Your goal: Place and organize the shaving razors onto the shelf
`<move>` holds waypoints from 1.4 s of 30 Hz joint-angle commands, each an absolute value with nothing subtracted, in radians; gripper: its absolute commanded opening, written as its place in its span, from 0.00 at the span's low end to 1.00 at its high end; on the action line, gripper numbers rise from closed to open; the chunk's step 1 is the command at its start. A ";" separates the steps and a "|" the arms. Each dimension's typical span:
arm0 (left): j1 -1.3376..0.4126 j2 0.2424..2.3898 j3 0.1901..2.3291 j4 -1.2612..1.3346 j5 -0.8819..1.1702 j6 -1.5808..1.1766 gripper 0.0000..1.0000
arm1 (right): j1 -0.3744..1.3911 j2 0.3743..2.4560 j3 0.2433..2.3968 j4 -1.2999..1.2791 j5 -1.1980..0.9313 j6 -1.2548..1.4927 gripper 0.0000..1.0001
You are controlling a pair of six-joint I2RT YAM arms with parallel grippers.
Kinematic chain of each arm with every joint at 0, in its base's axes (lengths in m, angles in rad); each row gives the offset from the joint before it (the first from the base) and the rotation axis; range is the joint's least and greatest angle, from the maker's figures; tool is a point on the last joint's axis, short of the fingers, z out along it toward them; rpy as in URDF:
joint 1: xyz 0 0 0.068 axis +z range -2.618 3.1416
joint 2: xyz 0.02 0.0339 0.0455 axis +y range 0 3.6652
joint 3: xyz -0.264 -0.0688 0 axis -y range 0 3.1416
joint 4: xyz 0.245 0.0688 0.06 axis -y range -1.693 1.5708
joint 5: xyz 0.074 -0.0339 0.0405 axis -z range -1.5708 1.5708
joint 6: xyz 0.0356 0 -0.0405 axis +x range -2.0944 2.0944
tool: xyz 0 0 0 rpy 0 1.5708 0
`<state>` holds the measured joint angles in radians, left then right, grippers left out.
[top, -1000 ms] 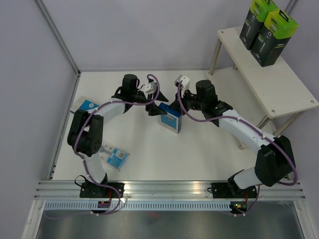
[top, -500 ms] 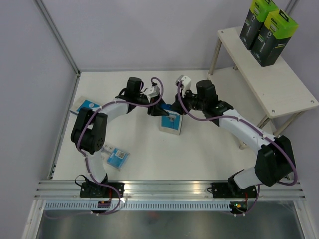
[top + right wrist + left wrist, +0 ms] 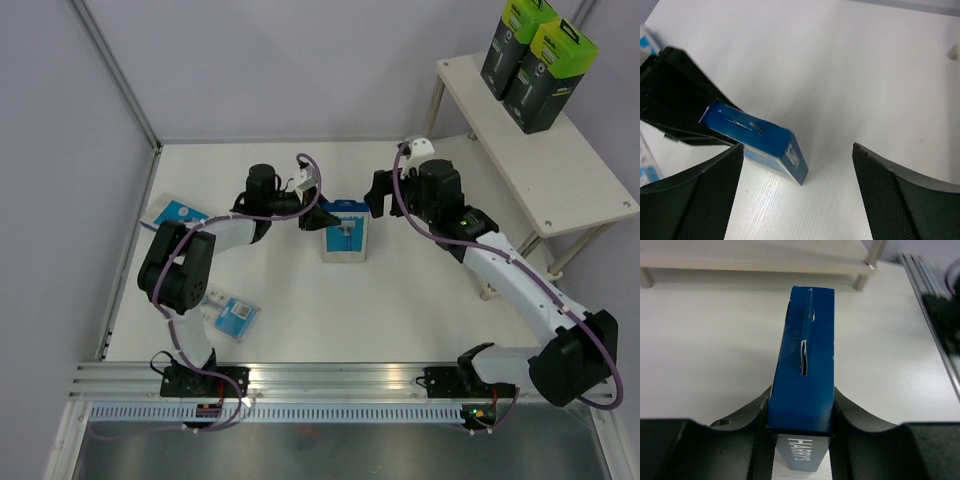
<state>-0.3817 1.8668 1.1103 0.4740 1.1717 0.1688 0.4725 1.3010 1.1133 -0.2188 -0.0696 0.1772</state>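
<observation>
A flat blue-and-white razor box (image 3: 343, 234) is held upright in the air over the white table (image 3: 400, 310), with my left gripper (image 3: 316, 217) shut on its left end. In the left wrist view both pads press the box's (image 3: 807, 365) sides. My right gripper (image 3: 379, 196) hangs open just right of the box, touching nothing; its fingers (image 3: 705, 195) stand wide apart of the box (image 3: 752, 134). Another flat blue-and-white box (image 3: 178, 212) lies at the far left and a small blister pack (image 3: 233, 315) nearer the front left. Two black boxes with lime tops (image 3: 538, 60) stand on the shelf (image 3: 560, 170).
The shelf's metal legs (image 3: 434, 110) stand on the table at the right, behind my right arm. A metal frame post (image 3: 115, 75) runs along the left wall. The shelf's lower board (image 3: 755, 256) crosses the top of the left wrist view.
My right gripper has opened, let go of the box and drawn back to the right. My left gripper has closed on the box, which is now held squarer to the camera.
</observation>
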 commanded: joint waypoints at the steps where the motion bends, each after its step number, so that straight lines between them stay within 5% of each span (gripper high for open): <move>1: -0.377 1.828 1.005 1.130 0.825 -0.493 0.29 | 0.465 1.227 1.126 -0.293 0.220 0.342 0.95; 5: -0.448 1.835 0.937 1.292 0.603 -0.724 0.26 | 0.462 1.110 1.008 -0.286 0.275 0.500 0.95; 12: -0.589 1.818 1.023 1.037 0.200 -0.711 0.24 | 0.462 0.876 0.703 -0.117 0.080 0.542 0.87; 19: -0.675 1.999 1.184 1.144 -0.162 -0.882 0.25 | 0.462 0.712 0.735 -0.282 0.174 0.485 0.82; 23: -0.716 2.138 1.346 1.152 -0.284 -0.956 0.25 | 0.463 0.680 0.762 -0.503 0.344 0.603 0.68; 27: -0.768 2.290 1.523 1.124 -0.392 -0.959 0.25 | 0.462 0.602 0.697 -0.505 0.318 0.644 0.65; 31: -0.795 2.390 1.670 1.160 -0.446 -0.998 0.25 | 0.463 0.506 0.654 -0.447 0.269 0.621 0.50; 32: -0.799 2.408 1.686 1.161 -0.457 -1.032 0.25 | 0.462 0.499 0.652 -0.433 0.252 0.597 0.38; 38: -0.831 2.540 1.883 1.118 -0.546 -1.064 0.25 | 0.462 0.460 0.661 -0.448 0.258 0.535 0.01; 42: -0.863 2.660 2.066 1.078 -0.601 -1.072 0.25 | 0.462 0.433 0.692 -0.463 0.325 0.506 0.00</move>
<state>-0.8406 2.6049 1.9476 1.0451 -0.5117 -1.0023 0.4614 0.4568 0.6537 -0.4530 0.2714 0.5449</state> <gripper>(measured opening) 0.441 0.009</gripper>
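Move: The left hand, already holding the blue Harry's razor box by its side, is taking it to the far end of the lower shelf board, roughly 15 cm ahead, 29 cm to its right and 10 cm below. The far left shelf leg stands about 18 cm ahead and 23 cm right; the top board's middle is 4 cm ahead, 37 cm right and 14 cm higher. From the empty, open right hand that same spot lies 15 cm ahead, 20 cm right and 17 cm below. The left hand keeps its pinch on the box and carries it some 17 cm right and 16 cm forward to the shelf's far end, rising early and finishing about 5 cm higher, while the wrist turns counter-clockwise and rolls so the upright box is laid over, blue face up and bottom end towards the shelf. The right hand clears away from the box towards its base, about 13 cm back and 12 cm right, swinging some 25 degrees clockwise, dipping and coming up again on the way, and shuts its wide-open fingers on nothing. ##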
